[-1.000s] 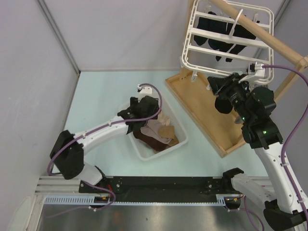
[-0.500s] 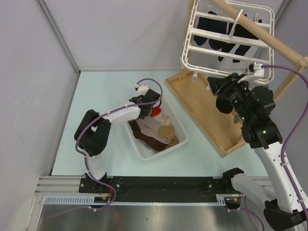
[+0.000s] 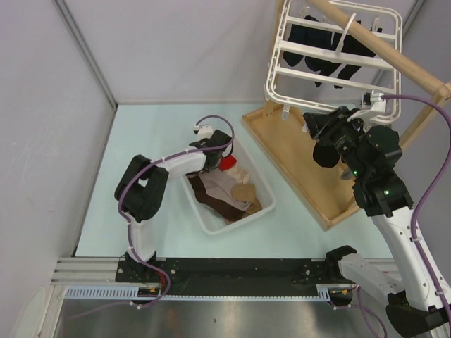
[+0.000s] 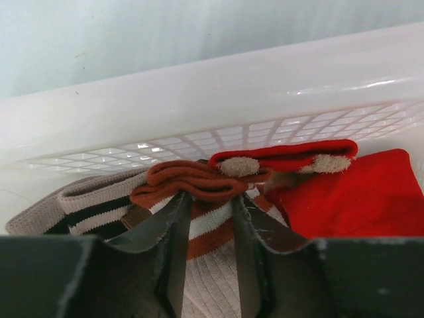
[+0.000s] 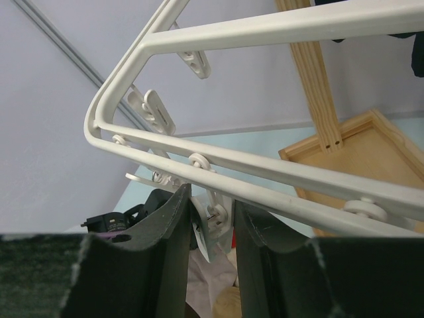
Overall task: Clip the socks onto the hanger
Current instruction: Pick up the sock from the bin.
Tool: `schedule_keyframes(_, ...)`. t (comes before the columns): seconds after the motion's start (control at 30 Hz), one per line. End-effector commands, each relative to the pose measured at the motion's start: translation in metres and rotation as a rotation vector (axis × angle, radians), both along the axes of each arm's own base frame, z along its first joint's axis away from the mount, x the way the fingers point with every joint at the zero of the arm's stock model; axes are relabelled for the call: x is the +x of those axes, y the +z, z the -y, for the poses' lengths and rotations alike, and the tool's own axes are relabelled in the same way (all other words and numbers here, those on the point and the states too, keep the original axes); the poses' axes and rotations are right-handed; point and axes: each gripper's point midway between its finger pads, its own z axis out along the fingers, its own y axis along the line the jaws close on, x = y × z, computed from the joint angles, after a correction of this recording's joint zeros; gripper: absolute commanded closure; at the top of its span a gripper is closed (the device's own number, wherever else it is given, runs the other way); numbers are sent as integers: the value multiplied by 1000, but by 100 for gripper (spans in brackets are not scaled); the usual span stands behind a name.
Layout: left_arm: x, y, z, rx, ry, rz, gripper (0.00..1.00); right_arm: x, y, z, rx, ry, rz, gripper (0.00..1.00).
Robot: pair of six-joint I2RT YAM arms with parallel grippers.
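Several socks (image 3: 229,191) lie piled in the white slotted basket (image 3: 211,220). My left gripper (image 3: 215,160) is down in its far corner. In the left wrist view the left gripper (image 4: 211,199) stands narrowly open, straddling the maroon-and-white striped cuff of a grey sock (image 4: 211,265), whose fabric lies flat between the fingers. A red sock (image 4: 358,199) lies to the right. The white hanger (image 3: 296,72) hangs at the back right with dark socks (image 3: 317,35) clipped on. My right gripper (image 3: 313,129) is at its near edge, shut on a dangling clip (image 5: 222,215) under the hanger's frame (image 5: 265,169).
A wooden pole (image 3: 380,46) carries the hanger above a wooden base tray (image 3: 303,165) at the right. The basket's wall (image 4: 232,86) rises just beyond the left fingertips. Grey walls close in the back and left.
The left arm has folded its elbow up and carried its gripper to the basket's far corner, onto the striped sock. Its jaws have narrowed. The right arm has not moved.
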Motion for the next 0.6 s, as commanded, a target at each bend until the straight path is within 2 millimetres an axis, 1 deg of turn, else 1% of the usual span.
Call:
schedule_keyframes(0.0,6,7,8,-55,-5,22,73,-5,-5,-2,-20,12,-22,100)
schedule_keyframes(0.03,5,10,7,-54,-7,24,77,-5,-6,-1,-23,10,-22,100)
schedule_keyframes(0.07,5,20,7,-62,-13,41,80,-5,-5,-1,-23,10,-21,100)
schedule_keyframes(0.1,3,22,5,-58,-19,46,86,-5,-5,-1,-21,10,-21,100)
schedule_keyframes(0.13,4,30,5,-65,-24,62,90,-5,-6,-1,-23,10,-22,100)
schedule_keyframes(0.17,4,43,5,-70,-39,86,90,-5,-5,-1,-23,10,-21,100)
schedule_keyframes(0.27,0,65,2,-65,-66,120,91,-6,-4,-1,-22,10,-18,100)
schedule_keyframes(0.3,-3,79,0,-74,-73,149,90,-6,-4,-1,-22,10,-18,100)
schedule_keyframes(0.43,-14,111,3,-77,-142,219,87,-7,-3,-1,-18,12,-16,100)
schedule_keyframes(0.5,-19,121,2,-77,-162,244,85,-6,-4,-2,-19,13,-19,100)
schedule_keyframes(0.57,-22,128,9,-88,-218,256,85,-7,-3,-2,-16,17,-15,100)
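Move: The rust-and-grey striped sock's bunched cuff lies at the left hand's open fingertips in the bin, about 1 cm ahead and 1 cm down. Level with the hand in height, the red sock is some 7 cm right and 2 cm ahead, and the black-striped sock about 6 cm left and 2 cm back; the bin's far rim is roughly 7 cm straight ahead and 5 cm up. From the right hand, the cuff is about 11 cm ahead, 23 cm left and 39 cm below. The left fingers close first, with the hand almost still down in the bin, and pinch the bunched cuff of the rust-striped sock between the red sock and the black-striped one. The left hand then lifts faster and faster, nearly straight up by about 10 cm, easing slightly back from the far rim and tipping its fingertips up and forward some 10 degrees while it keeps its grip on the cuff. ##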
